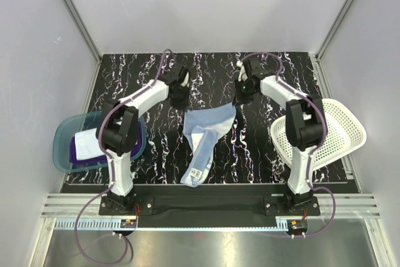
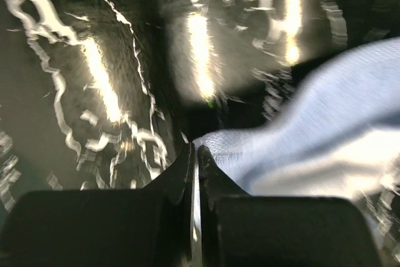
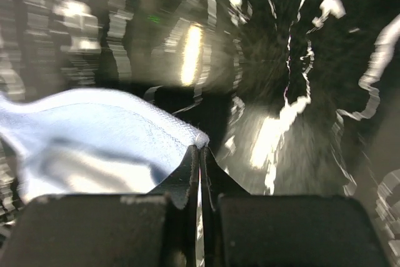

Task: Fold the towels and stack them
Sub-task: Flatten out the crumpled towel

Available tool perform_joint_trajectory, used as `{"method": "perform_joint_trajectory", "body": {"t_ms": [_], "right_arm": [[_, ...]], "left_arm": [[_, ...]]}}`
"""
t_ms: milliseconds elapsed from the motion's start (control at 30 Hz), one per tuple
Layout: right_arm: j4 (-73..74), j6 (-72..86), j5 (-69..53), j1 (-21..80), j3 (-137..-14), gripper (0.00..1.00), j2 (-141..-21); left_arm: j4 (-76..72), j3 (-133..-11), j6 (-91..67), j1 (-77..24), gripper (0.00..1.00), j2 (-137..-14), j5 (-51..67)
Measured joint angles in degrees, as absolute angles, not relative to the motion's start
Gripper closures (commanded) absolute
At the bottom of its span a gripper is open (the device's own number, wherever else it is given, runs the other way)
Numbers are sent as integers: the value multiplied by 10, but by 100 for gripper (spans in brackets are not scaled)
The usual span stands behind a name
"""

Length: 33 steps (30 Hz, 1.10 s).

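Note:
A light blue towel (image 1: 205, 134) with a white tag hangs stretched between both grippers over the middle of the table, its lower end trailing on the surface near the front edge. My left gripper (image 1: 180, 100) is shut on its left corner; the cloth (image 2: 300, 136) shows in the left wrist view beside the gripper (image 2: 197, 149). My right gripper (image 1: 238, 99) is shut on the right corner; the towel (image 3: 100, 136) and gripper (image 3: 201, 149) show in the right wrist view. A purple towel (image 1: 80, 152) and a white towel (image 1: 87, 141) lie folded in the teal tub (image 1: 62, 139).
The white perforated basket (image 1: 340, 130) stands tilted at the right edge of the black marbled table (image 1: 156, 148). The teal tub is at the left edge. Grey enclosure walls surround the table.

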<state>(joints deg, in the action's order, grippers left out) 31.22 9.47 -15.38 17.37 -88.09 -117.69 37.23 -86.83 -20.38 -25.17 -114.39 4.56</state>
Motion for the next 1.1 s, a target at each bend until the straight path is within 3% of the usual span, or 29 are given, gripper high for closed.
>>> {"method": "perform_joint_trajectory", "body": {"t_ms": [200, 567, 833, 1100], "right_arm": [[302, 100, -145, 174, -856, 100, -984], [221, 107, -164, 177, -755, 100, -588], [221, 121, -199, 179, -723, 100, -456], [211, 128, -188, 179, -729, 100, -444]], "left_arm": [[423, -939, -191, -252, 100, -1017, 67], [411, -954, -211, -259, 100, -743, 166], [390, -949, -244, -280, 100, -651, 239], [445, -1007, -249, -289, 100, -669, 234]]}}
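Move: Each hand already pinches a far corner of the light blue towel, roughly 15 cm apart, the table some 4 cm below. The towel's crumpled middle lies about 10 cm back and 6 cm right of the left hand, and 11 cm back and 9 cm left of the right. The blue bin sits some 26 cm left and 10 cm back of the left hand; the white basket about 26 cm right and 10 cm back of the right hand. Both hands swiftly raise their pinched corners about 40 cm while drawing back nearly 20 cm, fingers tipping up forward. ##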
